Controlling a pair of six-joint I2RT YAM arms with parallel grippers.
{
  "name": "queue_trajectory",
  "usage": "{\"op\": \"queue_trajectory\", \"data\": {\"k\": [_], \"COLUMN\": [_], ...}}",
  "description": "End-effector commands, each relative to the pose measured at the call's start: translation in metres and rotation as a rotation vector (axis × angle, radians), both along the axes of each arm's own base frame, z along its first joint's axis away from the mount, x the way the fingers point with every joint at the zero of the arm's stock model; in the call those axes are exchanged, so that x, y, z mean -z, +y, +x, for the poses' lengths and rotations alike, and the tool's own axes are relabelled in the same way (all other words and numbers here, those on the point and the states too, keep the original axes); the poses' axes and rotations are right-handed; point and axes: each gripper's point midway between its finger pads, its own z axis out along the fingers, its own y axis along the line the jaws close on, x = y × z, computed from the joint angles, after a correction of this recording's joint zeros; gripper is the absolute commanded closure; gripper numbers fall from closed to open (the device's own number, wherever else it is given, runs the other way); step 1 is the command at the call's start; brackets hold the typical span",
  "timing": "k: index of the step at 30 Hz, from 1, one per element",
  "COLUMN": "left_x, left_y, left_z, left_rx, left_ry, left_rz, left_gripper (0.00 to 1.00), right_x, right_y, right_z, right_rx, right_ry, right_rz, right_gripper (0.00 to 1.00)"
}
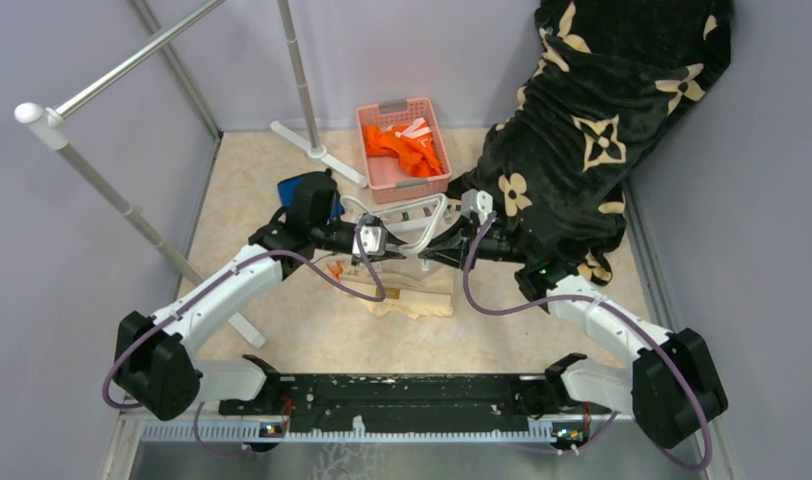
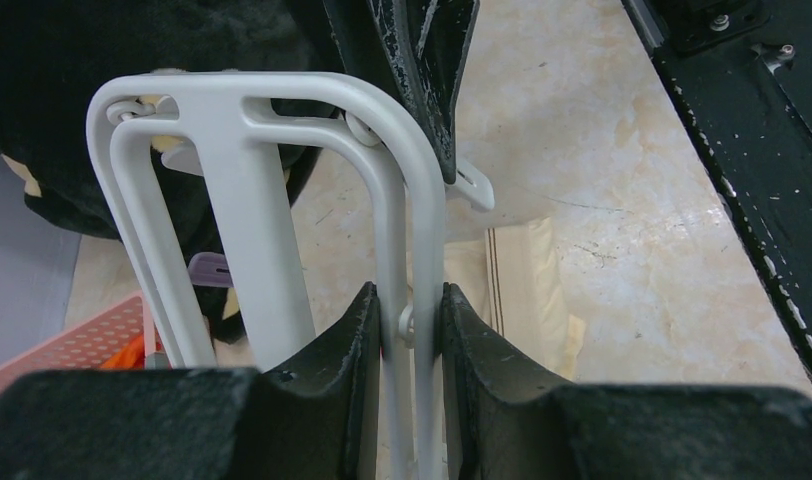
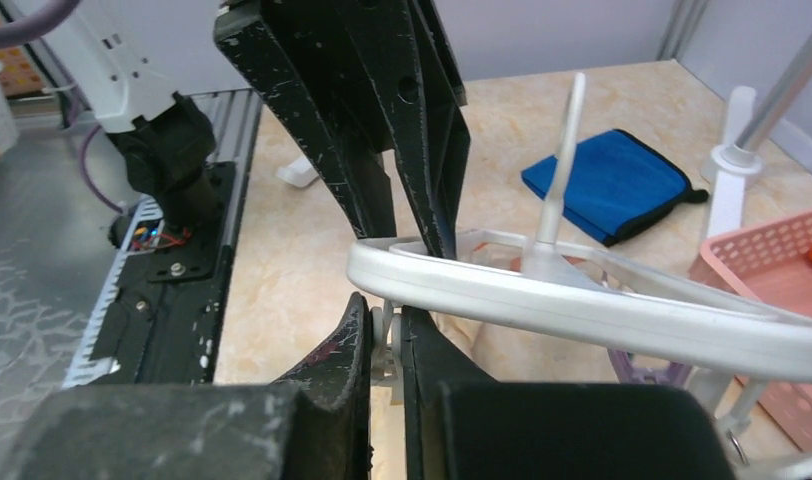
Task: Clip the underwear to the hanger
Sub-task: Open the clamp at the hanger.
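The white hanger [image 1: 410, 214] is held level above the floor between my two arms. My left gripper [image 2: 412, 320] is shut on two of the hanger's [image 2: 232, 110] parallel bars at its rounded edge. My right gripper [image 3: 385, 335] is shut on a small white clip [image 3: 388, 320] that dangles under the hanger's frame [image 3: 582, 305]. The pale peach underwear [image 1: 414, 292] lies flat on the floor beneath the hanger, apart from both grippers. In the left wrist view the underwear [image 2: 522, 280] shows just past the bars.
A pink basket [image 1: 377, 172] with orange clothes stands behind the hanger. A blue folded cloth [image 3: 612, 180] lies at the back left. A black flowered blanket [image 1: 582, 120] fills the back right. The grey rack pole [image 1: 112, 190] slants across the left, its white foot [image 1: 312, 150] by my left arm.
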Motion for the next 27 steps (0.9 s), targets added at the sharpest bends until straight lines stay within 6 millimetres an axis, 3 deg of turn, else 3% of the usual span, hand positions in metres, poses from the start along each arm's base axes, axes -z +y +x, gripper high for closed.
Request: {"op": "queue_trajectory", "data": {"k": [1, 4, 11, 15, 22, 27], "left_x": [-0.029, -0.025, -0.005, 0.003, 0.022, 0.022], "left_y": [-0.009, -0.014, -0.029, -0.034, -0.034, -0.027], "left_z": [0.009, 0.020, 0.051, 0.061, 0.063, 0.059], "left_rx": [0.013, -0.026, -0.051, -0.064, -0.083, -0.109], "left_ry": [-0.079, -0.060, -0.032, -0.024, 0.016, 0.027], "left_rz": [-0.088, -0.106, -0.075, -0.060, -0.043, -0.055], "left_gripper": [0.96, 0.91, 0.89, 0.80, 0.58, 0.48], "right_x": [0.008, 0.028, 0.061, 0.075, 0.093, 0.102], "right_y": [-0.006, -0.010, -0.020, -0.022, -0.019, -0.020], "right_z": [0.020, 0.038, 0.073, 0.084, 0.095, 0.100], "right_rx": [0.146, 0.232, 0.317, 0.322, 0.340, 0.364], "right_ry": [0.015, 0.059, 0.135, 0.176, 0.245, 0.265], "right_rz": [-0.041, -0.106, -0.172, -0.178, -0.175, -0.177], "right_gripper": [1.00, 1.00, 1.00, 1.00, 1.00, 1.00]}}
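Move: The right fingers are already shut on the clamp under the hanger's right end; the spot it is taken to, the right end of the underwear's waistband, lies about 5 cm ahead, 5 cm to the right and some 20 cm below. The orange clip is roughly 18 cm to the right hand's left and 4 cm ahead, lower; the pink basket stands about 36 cm ahead, 4 cm left. From the left hand, gripping the end bar, that waistband end is about 3 cm ahead, 9 cm right, 20 cm below. The right hand, keeping its pinch on the clamp, sinks about 12 cm while going some 8 cm forward, towards the waistband's right end, turning roughly 20 degrees clockwise and dipping its fingers. The left hand carries the hanger's end bar along with it, forward and down by 6 to 7 cm, then opens its fingers, lets go of the bar and draws up about 2 cm. ##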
